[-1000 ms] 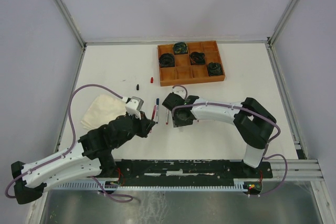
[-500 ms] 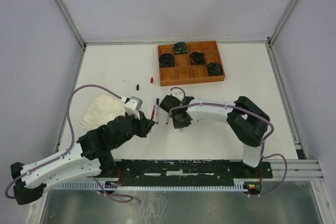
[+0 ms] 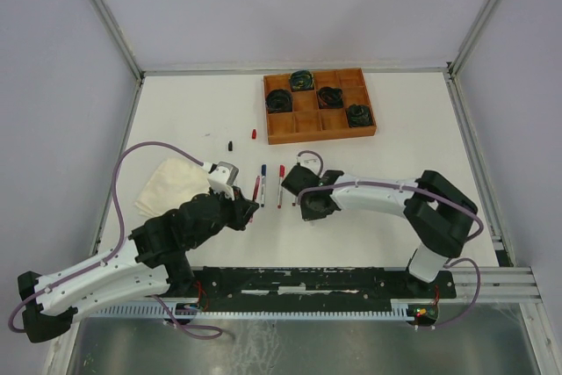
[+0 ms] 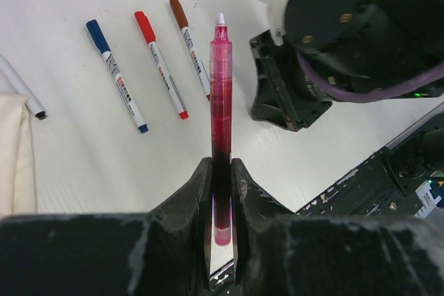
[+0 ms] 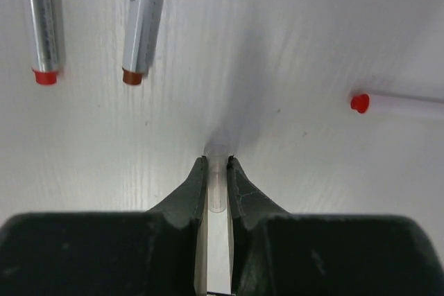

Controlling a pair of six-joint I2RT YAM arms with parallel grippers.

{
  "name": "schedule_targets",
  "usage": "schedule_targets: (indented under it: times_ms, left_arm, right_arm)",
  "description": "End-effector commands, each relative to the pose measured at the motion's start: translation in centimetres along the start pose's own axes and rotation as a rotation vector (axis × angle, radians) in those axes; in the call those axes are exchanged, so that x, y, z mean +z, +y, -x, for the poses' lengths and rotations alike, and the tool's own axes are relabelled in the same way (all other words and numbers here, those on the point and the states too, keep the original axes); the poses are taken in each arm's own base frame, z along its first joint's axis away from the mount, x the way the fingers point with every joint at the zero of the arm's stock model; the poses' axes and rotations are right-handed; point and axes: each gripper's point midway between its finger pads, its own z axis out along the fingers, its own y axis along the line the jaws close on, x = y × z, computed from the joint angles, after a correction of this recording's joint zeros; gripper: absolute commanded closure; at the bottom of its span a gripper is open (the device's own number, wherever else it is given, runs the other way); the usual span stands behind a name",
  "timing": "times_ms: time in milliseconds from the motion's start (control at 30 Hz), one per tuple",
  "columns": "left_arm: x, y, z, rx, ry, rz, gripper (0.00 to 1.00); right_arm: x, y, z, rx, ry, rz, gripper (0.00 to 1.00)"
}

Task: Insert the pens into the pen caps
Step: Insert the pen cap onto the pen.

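Note:
In the left wrist view my left gripper (image 4: pixel 221 171) is shut on a pink translucent pen (image 4: pixel 220 95), whose bare white tip points away from me. Beyond it on the table lie a blue-capped pen (image 4: pixel 116 77), a red-capped pen (image 4: pixel 161 67) and a brown-capped pen (image 4: pixel 191 50). My right gripper (image 5: pixel 216 162) points down at the table, with its jaws pressed against a small clear pen cap (image 5: pixel 216 188). From above, the left gripper (image 3: pixel 248 210) and right gripper (image 3: pixel 309 211) sit close together. Loose black (image 3: pixel 230 145) and red (image 3: pixel 254 134) pen caps lie farther back.
A wooden tray (image 3: pixel 302 122) holding dark cable coils stands at the back. A folded cream cloth (image 3: pixel 171 183) lies left of my left gripper, with a white pen (image 4: pixel 21 88) beside it. Another red-ended pen (image 5: pixel 395 104) lies right of my right gripper.
My right gripper has closed onto the clear cap. Its arm has shifted right, uncovering a red-capped pen. The left arm and its pink pen have not moved.

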Motion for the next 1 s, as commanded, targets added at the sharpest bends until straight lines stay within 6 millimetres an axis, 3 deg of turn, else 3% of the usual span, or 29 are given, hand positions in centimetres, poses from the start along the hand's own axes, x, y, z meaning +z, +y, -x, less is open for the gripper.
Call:
schedule_targets:
  times_ms: [0,333,533,733,967]
  left_arm:
    - [-0.3,-0.8,2.4,-0.054,-0.069,-0.010,0.97]
    - [-0.8,-1.5,3.4,-0.038,-0.108,-0.055,0.97]
    - [-1.6,-2.2,4.3,-0.023,-0.130,-0.103,0.97]
    - [-2.5,-3.3,5.2,0.009,-0.143,-0.159,0.97]
    - [-3.1,-4.5,5.7,0.063,-0.134,-0.223,0.97]
  right_arm:
    - [-3.2,1.6,2.1,0.033,-0.144,0.183,0.93]
    - [-12.6,4.6,5.9,-0.005,-0.458,0.597,0.94]
    - [-16.7,4.2,7.6,-0.017,-0.658,0.711,0.99]
    - [-21.3,4.1,8.1,-0.121,-0.874,0.856,1.00]
    - [-24.0,4.1,7.0,-0.434,-1.031,0.889,0.99]
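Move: The pen that the clear cap in the right fingers is meant for stands, nib up, in the left fingers, about 15 cm to the right hand's left, 2 cm back and some 18 cm higher. On the table the brown marker lies about 11 cm ahead and 4 cm left of the right hand, the red marker level with it and 9 cm left; a thin pen lies 6 cm ahead, 11 cm right. From the left hand the cap is about 15 cm right, 4 cm ahead, 17 cm below. The clear cap, already pinched in the right fingers, is carried up about 21 cm from just over the table towards the pen's height, with only a small shift left and back. On the way the right wrist swings some 70 degrees, from fingers pointing down to nearly level, aimed left and forward. The left hand keeps its hold on the pen and rises about 4 cm. ##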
